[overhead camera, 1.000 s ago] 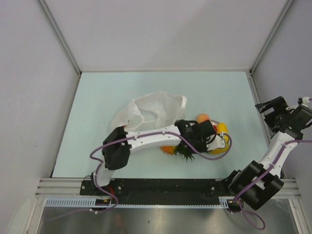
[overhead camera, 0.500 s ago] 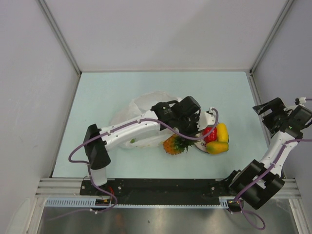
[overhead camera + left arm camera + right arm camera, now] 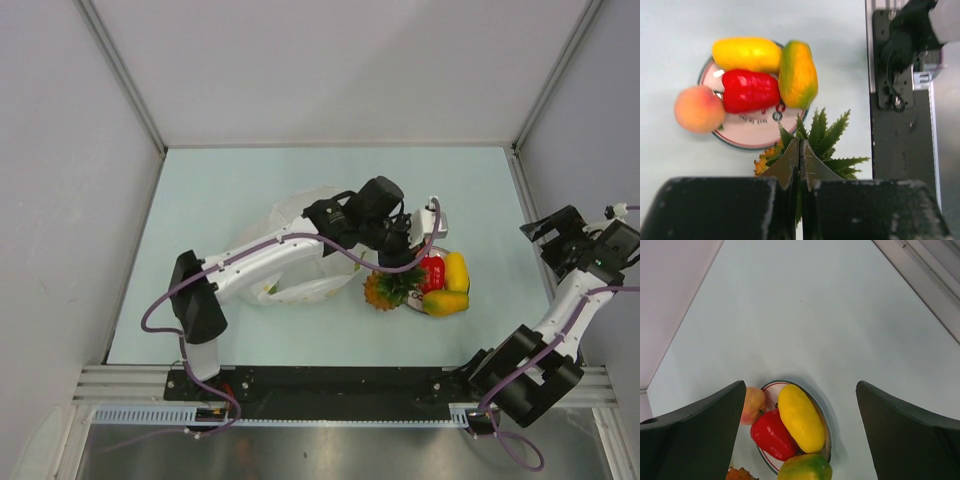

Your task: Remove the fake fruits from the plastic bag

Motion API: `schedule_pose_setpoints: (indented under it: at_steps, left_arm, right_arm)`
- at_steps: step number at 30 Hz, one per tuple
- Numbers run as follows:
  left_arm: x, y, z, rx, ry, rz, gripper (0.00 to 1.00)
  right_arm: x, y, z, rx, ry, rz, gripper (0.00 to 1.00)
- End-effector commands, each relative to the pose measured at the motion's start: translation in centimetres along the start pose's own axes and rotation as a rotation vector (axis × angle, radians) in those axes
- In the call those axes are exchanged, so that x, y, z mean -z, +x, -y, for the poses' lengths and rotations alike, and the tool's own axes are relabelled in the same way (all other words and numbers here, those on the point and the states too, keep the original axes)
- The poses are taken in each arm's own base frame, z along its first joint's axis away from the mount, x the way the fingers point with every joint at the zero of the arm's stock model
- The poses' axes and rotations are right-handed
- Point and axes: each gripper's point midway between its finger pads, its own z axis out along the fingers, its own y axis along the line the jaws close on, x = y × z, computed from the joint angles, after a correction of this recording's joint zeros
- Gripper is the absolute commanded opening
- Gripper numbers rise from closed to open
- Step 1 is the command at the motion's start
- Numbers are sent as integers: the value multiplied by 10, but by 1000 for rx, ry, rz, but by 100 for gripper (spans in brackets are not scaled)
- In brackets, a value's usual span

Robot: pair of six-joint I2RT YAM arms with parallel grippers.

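Observation:
My left gripper (image 3: 799,142) is shut, pinching a green crown leaf of the orange pineapple (image 3: 827,135), which hangs or rests just left of the plate (image 3: 412,304); I cannot tell which. On the plate (image 3: 755,132) lie a red fruit (image 3: 750,91), a yellow fruit (image 3: 746,54) and a yellow-orange mango (image 3: 797,75). A peach (image 3: 699,109) sits against its rim. The crinkly plastic bag (image 3: 283,218) lies under the left arm, with something greenish (image 3: 268,290) inside. My right gripper (image 3: 801,385) is open and empty, high at the right wall (image 3: 556,238).
The black and silver base rail (image 3: 330,385) runs along the table's near edge. Grey walls close in the pale table on the left, back and right. The right arm (image 3: 560,320) stands folded at the right edge.
My left gripper has risen but stays by the plate's left side. The pineapple has shifted right, closer to the plate. The right arm has barely moved.

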Motion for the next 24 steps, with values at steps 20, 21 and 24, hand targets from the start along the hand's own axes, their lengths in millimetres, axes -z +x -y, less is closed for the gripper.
schedule_pose_setpoints:
  at_steps: [20,21,24]
  left_arm:
    - [-26,-79,-14,62,117,347,0]
    - [-28,-79,-13,71,121,345,0]
    - [-36,-74,-15,87,136,336,0]
  right_arm:
    - [14,-17,34,-76,84,54,97]
    - [14,-16,34,-75,84,50,97]
    - [12,-15,35,-84,82,41,97]
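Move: Hanging by its leaves from the shut left fingers, the pineapple is bound for the plate, whose middle lies about 12 cm to the right, 8 cm ahead and some 21 cm below that hand. The red pepper sits almost at the plate's middle; the papaya is about 16 cm right and 2 cm ahead of the left hand, the peach some 8 cm right and 15 cm ahead. From the right hand the plate is about level, some 21 cm to its left and 18 cm below. Carrying the pineapple rightward by about 6 cm and a little forward, the left hand brings it in over the plate's left part, first rising some 3 cm and then easing down half of that, fingers tipping up about 15 degrees and keeping their pinch on the leaves. The right hand, empty and wide open, backs off about 4 cm to the right and back, turning slightly clockwise. ##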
